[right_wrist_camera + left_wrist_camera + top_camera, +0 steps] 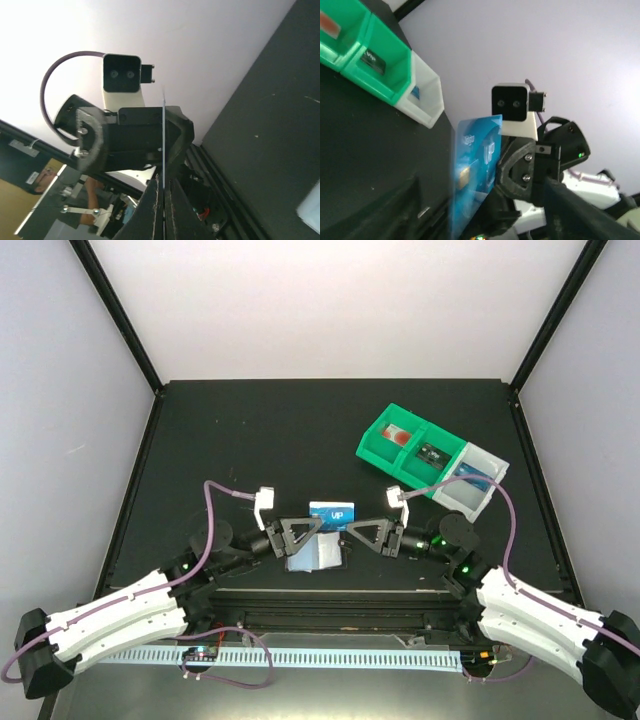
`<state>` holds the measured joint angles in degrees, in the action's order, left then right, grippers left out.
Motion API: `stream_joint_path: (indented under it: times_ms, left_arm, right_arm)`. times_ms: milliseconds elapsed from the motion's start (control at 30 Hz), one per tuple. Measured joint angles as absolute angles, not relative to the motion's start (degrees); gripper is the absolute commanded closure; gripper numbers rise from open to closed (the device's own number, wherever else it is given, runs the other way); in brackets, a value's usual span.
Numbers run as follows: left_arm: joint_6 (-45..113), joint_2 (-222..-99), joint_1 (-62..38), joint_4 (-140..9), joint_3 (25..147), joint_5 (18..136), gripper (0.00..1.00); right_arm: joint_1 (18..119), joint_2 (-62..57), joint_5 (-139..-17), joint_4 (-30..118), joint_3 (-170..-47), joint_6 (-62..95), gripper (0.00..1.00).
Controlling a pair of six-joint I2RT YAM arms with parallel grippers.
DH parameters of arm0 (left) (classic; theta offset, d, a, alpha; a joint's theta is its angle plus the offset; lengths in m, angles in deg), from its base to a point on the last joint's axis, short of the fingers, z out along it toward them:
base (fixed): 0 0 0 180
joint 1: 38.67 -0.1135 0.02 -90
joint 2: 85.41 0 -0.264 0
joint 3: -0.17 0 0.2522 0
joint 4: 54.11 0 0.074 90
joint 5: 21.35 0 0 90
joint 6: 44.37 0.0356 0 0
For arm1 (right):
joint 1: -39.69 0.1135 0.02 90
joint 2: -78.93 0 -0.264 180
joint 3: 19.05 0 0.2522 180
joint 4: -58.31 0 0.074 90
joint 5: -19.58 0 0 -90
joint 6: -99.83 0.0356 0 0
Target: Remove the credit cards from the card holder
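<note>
A bright-blue credit card (333, 511) marked VIP stands on edge above the table between my two grippers. My right gripper (348, 530) is shut on it; in the right wrist view the card's thin edge (163, 145) runs up from between the closed fingers. My left gripper (318, 529) faces it from the left with its jaws apart, and in the left wrist view the card (472, 170) stands in the gap without being pinched. The pale blue-grey card holder (313, 558) lies flat on the table just below the grippers. Another blue card (476, 476) lies in the tray's white end compartment.
A green-and-white compartment tray (380, 445) sits at the back right, holding a red-and-white item (400, 435) and a dark green item (432, 452). The black table (250, 440) is walled by pale panels on three sides.
</note>
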<state>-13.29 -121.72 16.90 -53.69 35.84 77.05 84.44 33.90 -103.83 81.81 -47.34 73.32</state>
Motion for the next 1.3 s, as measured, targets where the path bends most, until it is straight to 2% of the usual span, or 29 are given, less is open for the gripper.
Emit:
stream_joint_path:
  times_ms: [67,133,433,667,933,1300]
  left_arm:
    - [-13.14,-121.11,16.90,-54.76,35.82,76.29,0.07]
    - [-12.66,-120.06,16.90,-56.43,35.82,75.41,0.01]
    - [-8.37,-116.17,16.90,-70.48,35.97,68.90,0.01]
    - [-3.21,-118.86,16.90,-78.98,36.95,65.66,0.01]
    - [0.48,-124.98,16.74,-82.70,37.94,65.49,0.01]
    - [2.10,-125.70,13.97,-84.10,38.00,66.15,0.01]
  right_arm:
    - [84.44,34.25,-103.04,78.02,-48.36,71.68,0.99]
    - [84.42,34.47,-101.49,73.54,-50.35,69.38,0.99]
    - [79.28,32.08,-97.36,58.05,-59.38,59.89,0.99]
    - [64.81,27.69,-98.71,48.01,-62.48,54.63,0.99]
    - [50.19,26.36,-98.87,36.02,-67.31,48.38,0.99]
    - [32.60,27.78,-93.27,23.49,-68.60,42.67,0.99]
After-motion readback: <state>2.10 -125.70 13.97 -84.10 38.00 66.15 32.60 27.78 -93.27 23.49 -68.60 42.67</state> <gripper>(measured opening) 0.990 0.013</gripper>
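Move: Already pinched in the right fingers is the blue card; the white bin lies about 23 cm ahead of that hand, 28 cm to its right and 22 cm below. The middle green bin stands some 29 cm ahead and 20 cm right, the far green one 34 ahead and 14 right, the card holder 5 ahead and 5 left. From the left hand, part-open and clear of the card, the card holder is roughly 5 cm ahead, 1 cm right and 23 cm below. Carrying the blue card away, the right hand reaches forward at first, then sweeps right towards the white bin, about 24 cm across and 16 cm out while sinking some 8 cm; its shut fingers swing clockwise from pointing left to mostly forward and dip down. The left hand finishes opening wide, sinks about 12 cm towards the card holder, easing left, and tips its fingers down some 35 degrees. ##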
